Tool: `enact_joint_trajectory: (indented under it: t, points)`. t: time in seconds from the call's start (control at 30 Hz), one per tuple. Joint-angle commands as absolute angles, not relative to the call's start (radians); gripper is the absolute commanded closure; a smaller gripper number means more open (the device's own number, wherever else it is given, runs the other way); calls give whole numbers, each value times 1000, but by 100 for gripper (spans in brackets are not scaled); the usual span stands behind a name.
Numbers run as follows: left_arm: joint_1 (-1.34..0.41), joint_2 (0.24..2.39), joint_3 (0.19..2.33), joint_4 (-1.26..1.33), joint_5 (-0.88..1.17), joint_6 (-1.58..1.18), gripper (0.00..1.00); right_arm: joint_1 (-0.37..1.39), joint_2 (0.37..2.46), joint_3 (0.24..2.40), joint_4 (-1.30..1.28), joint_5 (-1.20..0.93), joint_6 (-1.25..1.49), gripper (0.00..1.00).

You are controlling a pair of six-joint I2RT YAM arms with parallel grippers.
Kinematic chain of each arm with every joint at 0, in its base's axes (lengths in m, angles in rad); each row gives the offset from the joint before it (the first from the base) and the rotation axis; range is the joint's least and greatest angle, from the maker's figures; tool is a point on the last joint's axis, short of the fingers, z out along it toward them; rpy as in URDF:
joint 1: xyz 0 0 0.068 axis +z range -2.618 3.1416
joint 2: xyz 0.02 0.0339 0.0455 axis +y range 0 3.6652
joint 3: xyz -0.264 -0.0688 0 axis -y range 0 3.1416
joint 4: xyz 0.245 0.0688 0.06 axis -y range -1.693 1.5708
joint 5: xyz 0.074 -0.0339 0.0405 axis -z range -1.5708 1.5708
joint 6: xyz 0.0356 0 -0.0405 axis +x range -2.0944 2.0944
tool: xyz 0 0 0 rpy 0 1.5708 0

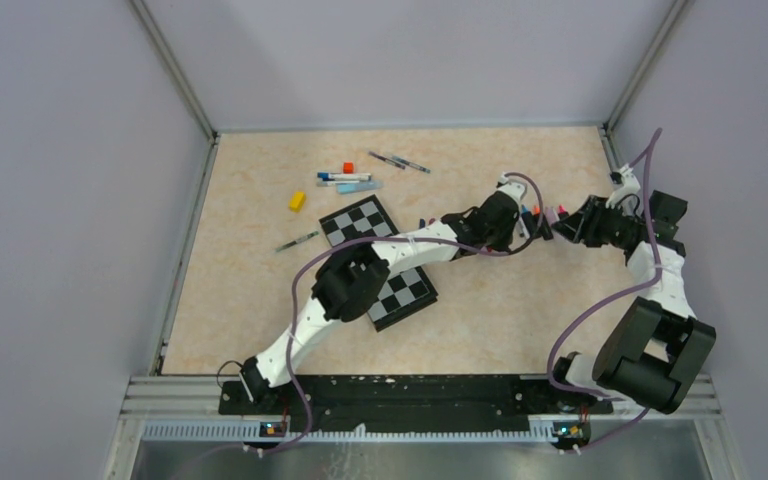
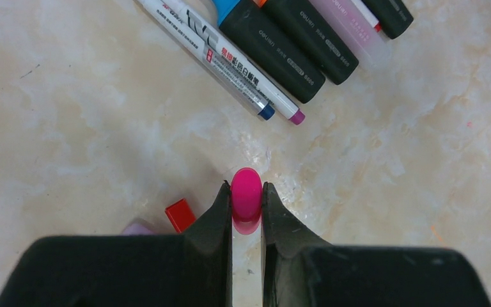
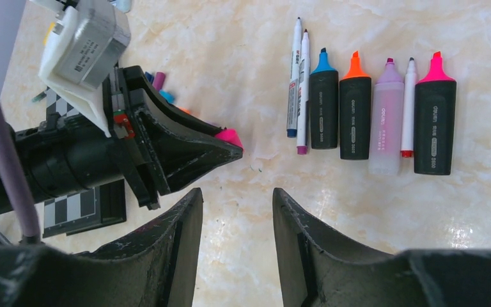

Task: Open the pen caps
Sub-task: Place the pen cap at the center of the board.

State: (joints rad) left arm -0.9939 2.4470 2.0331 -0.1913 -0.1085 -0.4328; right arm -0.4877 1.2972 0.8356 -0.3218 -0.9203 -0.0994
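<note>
My left gripper [image 2: 247, 187] is shut on a pink pen cap [image 2: 247, 198] and holds it just above the table, its rounded end past the fingertips. A red cap [image 2: 180, 215] and a lilac cap [image 2: 139, 227] lie to its left. In the right wrist view the same pink cap [image 3: 230, 137] shows at the left gripper's tip. To its right lies a row of uncapped pens and highlighters [image 3: 355, 109], the pink highlighter [image 3: 435, 118] last. My right gripper [image 3: 236, 192] is open and holds nothing, facing the left gripper [image 1: 532, 222].
A checkerboard [image 1: 375, 255] lies under the left arm. A yellow block [image 1: 297, 201], an orange-red cube [image 1: 348, 167] and several more pens [image 1: 345, 180] lie at the back left. Purple [image 3: 159, 80] and teal [image 3: 166, 96] caps sit behind the left gripper.
</note>
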Motion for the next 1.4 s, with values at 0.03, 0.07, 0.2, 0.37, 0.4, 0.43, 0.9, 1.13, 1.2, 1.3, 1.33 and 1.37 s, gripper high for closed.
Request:
enact_joint_trajectory:
  t: [0.03,0.07,0.2,0.37,0.4,0.43,0.9,1.13,1.2,1.3,1.33,1.37]
  points:
    - [-996,2467,2077,-170,-133,-403,82,-497,1299,875,-291,-940,-89,57]
    - [-996,2469,2077,-171,-135,-401,81,-497,1299,876,-292,-941,-89,57]
    - [-995,2473,2078,-165,-136,-391,77,-497,1301,877,-292,-940,-89,57]
    - [-994,2472,2082,-161,-137,-385,73,-498,1302,877,-294,-939,-91,57]
    - [-994,2471,2082,-162,-137,-385,71,-498,1302,877,-294,-939,-91,57]
    - [-994,2471,2082,-162,-137,-384,71,-498,1303,877,-294,-939,-91,57]
    - [-987,2390,2063,-123,-139,-347,62,-499,1306,876,-294,-940,-97,57]
    - [-982,2195,1925,-13,-142,-248,49,-498,1314,873,-298,-962,-113,57]
    - [-982,2113,1836,39,-144,-214,46,-498,1317,873,-303,-982,-125,57]
    - [-981,1964,1648,123,-181,-172,38,-498,1315,869,-306,-1017,-145,57]
    - [-980,1912,1579,152,-198,-163,35,-498,1315,866,-308,-1030,-154,57]
    - [-978,1859,1516,176,-211,-155,33,-497,1312,863,-308,-1043,-162,57]
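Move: The pink cap is already between the left fingers, and its spot on the table is straight below, the cap's middle ending about 2 cm under the hand point. At about that height the red cap lies 3 cm to the left and the lilac cap 6 cm left, both level with it. The nearest white pen is centred roughly 8 cm ahead and 4 cm right, the blue highlighter 7 cm ahead and 7 cm right. From the right hand the pink cap is some 6 cm ahead, 9 cm left, 9 cm lower. The pink cap is lowered about 1 cm onto the table beside the red cap by the left hand, which then stays almost still while its fingers gradually open and let go. Fingers still widening, the hand lifts away quickly, some 12 cm up and nearly 5 cm to the left, the fingertips tipping up about 15 degrees. ##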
